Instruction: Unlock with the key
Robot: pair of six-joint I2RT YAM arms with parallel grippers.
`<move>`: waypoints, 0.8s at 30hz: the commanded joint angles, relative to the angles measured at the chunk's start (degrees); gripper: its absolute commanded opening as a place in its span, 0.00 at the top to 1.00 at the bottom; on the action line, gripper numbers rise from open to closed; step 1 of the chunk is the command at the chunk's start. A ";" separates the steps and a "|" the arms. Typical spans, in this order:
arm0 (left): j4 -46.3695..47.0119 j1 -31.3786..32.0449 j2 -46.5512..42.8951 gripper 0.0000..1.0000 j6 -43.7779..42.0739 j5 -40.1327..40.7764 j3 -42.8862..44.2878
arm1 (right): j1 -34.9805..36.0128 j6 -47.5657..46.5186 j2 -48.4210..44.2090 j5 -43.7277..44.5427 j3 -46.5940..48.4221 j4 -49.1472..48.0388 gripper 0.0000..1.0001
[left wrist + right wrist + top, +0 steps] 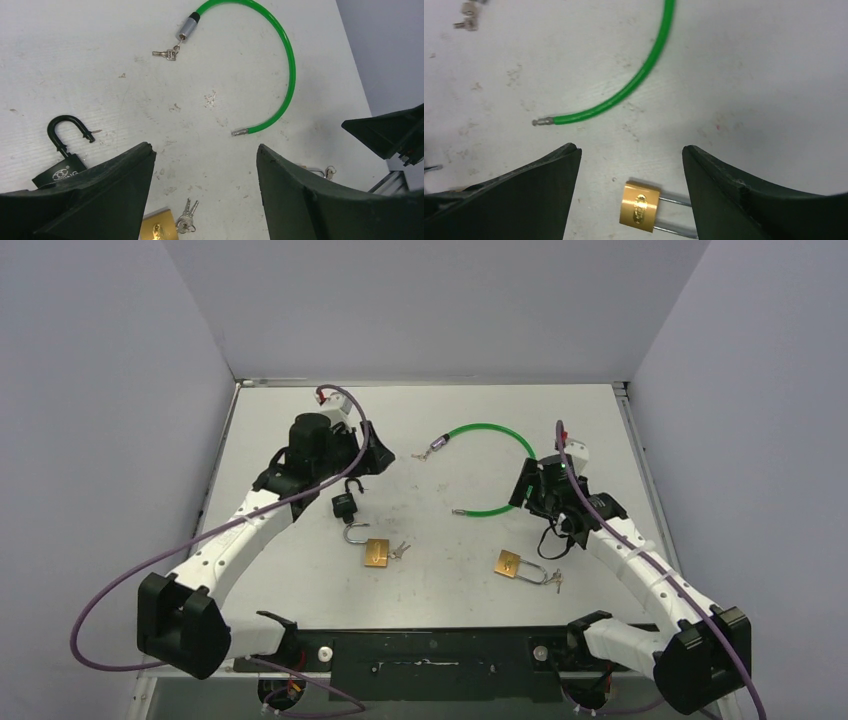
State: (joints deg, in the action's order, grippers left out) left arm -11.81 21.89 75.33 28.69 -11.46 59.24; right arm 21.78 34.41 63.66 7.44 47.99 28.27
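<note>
A green cable lock (505, 435) lies open in an arc, its metal barrel (187, 26) with a key (165, 53) in it and its free tip (540, 121) lying apart from the barrel. My right gripper (527, 495) hovers open by the cable, with a brass padlock (640, 206) on the table below its empty jaws. My left gripper (378, 455) is open and empty too, above the table. Beside it lie a black padlock (62, 165), one shackle end free, and a second brass padlock (157, 227) with keys (186, 217).
The right brass padlock (508, 564) has a long shackle with a small bunch of keys (553, 580) at its end. Grey walls close in the white table (430, 570) on three sides. The arms' base bar (430, 650) runs along the near edge.
</note>
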 commanded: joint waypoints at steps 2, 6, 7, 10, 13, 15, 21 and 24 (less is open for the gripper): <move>-1.27 5.09 -5.87 0.28 -8.13 8.44 -1.15 | -1.14 13.60 -1.61 12.66 -3.01 16.93 0.25; -1.25 8.21 -6.99 0.27 -9.43 12.52 -2.46 | -3.62 19.86 -2.33 14.05 -6.32 20.88 0.25; -1.26 8.28 -6.97 0.27 -9.44 12.72 -2.68 | -3.82 21.29 -1.98 13.76 -6.93 21.49 0.25; -1.60 8.34 -6.87 0.27 -9.48 13.03 -2.99 | -3.94 24.68 0.02 12.92 -8.70 23.30 0.28; -1.02 8.34 -6.78 0.27 -9.11 12.59 -3.53 | -3.87 26.93 1.12 12.43 -10.64 24.23 0.33; -0.35 8.34 -6.61 0.27 -8.63 11.80 -3.94 | -3.62 27.26 0.95 11.49 -12.10 23.15 0.38; 1.13 8.30 -7.08 0.27 -7.90 11.46 -4.76 | -3.33 30.32 1.23 10.20 -15.53 21.56 0.58; 1.49 8.34 -7.30 0.27 -7.70 11.46 -5.05 | -3.32 29.91 2.07 9.48 -17.19 19.07 0.66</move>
State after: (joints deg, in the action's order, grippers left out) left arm -13.28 30.28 69.34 20.62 -0.21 54.02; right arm 18.09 62.67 64.66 17.26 32.42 50.30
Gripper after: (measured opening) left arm 0.727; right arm 0.379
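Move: The keys hanging at the shackle of the small brass padlock lie roughly 13 cm back from the empty right hand, about 9 cm to its right and 14 cm below. The small padlock's body is some 9 cm back and level sideways; the green cable's loose end is about 4 cm ahead and 11 cm left, both about 14 cm down. From the left hand those keys are some 20 cm back, 31 cm right and 20 cm below. Sweeping back, down and to its right over the shackle side of the small brass padlock, the right hand drops some 12 cm onto its keys, tipping its fingers steeply down and turning about 30 degrees clockwise. The fingers narrow to about half their gap late on, tips coming close about the keys. The left hand, still open, eases back about 3 cm. ##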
